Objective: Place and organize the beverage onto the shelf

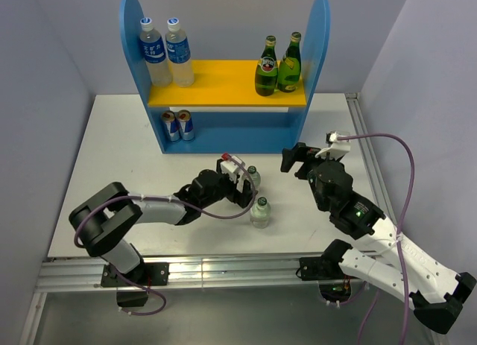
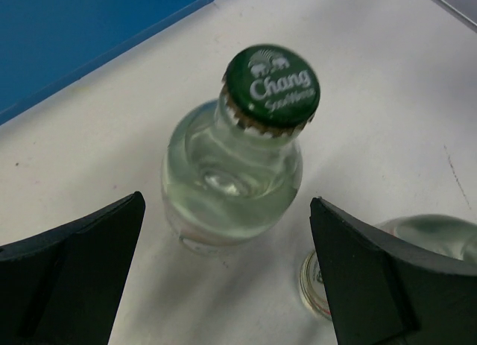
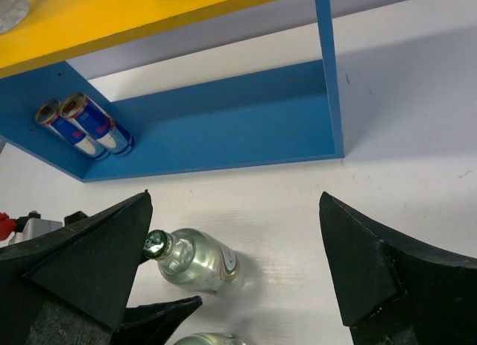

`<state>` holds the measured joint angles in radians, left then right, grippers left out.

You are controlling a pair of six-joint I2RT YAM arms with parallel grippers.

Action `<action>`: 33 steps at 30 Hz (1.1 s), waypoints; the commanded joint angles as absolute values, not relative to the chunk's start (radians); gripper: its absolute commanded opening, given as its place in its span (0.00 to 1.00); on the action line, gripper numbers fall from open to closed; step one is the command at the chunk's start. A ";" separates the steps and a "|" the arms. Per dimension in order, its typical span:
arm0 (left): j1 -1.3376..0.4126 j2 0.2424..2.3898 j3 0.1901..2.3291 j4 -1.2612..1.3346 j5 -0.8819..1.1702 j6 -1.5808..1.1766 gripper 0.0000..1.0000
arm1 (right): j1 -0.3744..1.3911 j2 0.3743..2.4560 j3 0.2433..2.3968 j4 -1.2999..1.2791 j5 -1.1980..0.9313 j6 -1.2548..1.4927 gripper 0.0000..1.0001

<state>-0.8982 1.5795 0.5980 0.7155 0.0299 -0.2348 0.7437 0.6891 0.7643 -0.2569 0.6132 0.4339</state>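
The shelf (image 1: 223,84) stands at the back; its yellow board holds two water bottles (image 1: 165,53) on the left and two green bottles (image 1: 278,64) on the right, and two cans (image 1: 178,126) stand on its blue base. Two clear green-capped soda bottles stand on the table: one (image 1: 253,176) at my left gripper, another (image 1: 259,211) just nearer. My left gripper (image 1: 248,182) is open, its jaws either side of the first bottle (image 2: 232,173) without touching it. My right gripper (image 1: 297,160) is open and empty, right of the bottles, facing the shelf (image 3: 223,129).
In the left wrist view the second bottle (image 2: 425,237) sits just behind the right finger. The right wrist view shows the cans (image 3: 86,125) at the base's left and the first bottle (image 3: 195,259) on the white table (image 3: 417,136). A metal rail (image 1: 223,272) runs along the near edge.
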 commanded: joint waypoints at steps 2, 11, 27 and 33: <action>-0.914 1.634 0.666 0.865 0.041 -0.247 0.99 | 0.749 0.686 0.788 -0.258 0.637 0.436 1.00; -0.925 1.778 0.755 0.916 0.005 -0.250 0.99 | 0.747 0.692 0.784 -0.256 0.634 0.437 1.00; -0.927 1.761 0.834 0.786 -0.204 -0.219 0.00 | 0.747 0.696 0.762 -0.233 0.630 0.440 1.00; -0.887 1.741 0.922 0.746 -0.241 -0.176 0.00 | 0.746 0.698 0.755 -0.218 0.627 0.439 1.00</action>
<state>-0.9146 1.8072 0.8333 0.7052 -0.1856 -0.2111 0.7437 0.6975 0.7639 -0.2619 0.6128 0.4339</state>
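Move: The soda bottle I want stands about 4 cm ahead of my open left hand and 4 cm to its right, its middle some 2 cm below the finger pads. The other soda bottle stands about 5 cm back and 6 cm to the right of this hand. The lower shelf's middle is roughly 22 cm ahead, 4 cm left and 10 cm below. From my right hand, the wanted bottle is some 13 cm left, 3 cm ahead and 20 cm down. I slide my left hand nearly level about 4 cm to the right and nearly as far forward, taking the farther soda bottle between the open fingers, then close them until they pinch it below the cap. Keeping that grip, I carry on forward a couple of centimetres and slightly left towards the shelf, turning the hand some 10 degrees counter-clockwise without raising it. ##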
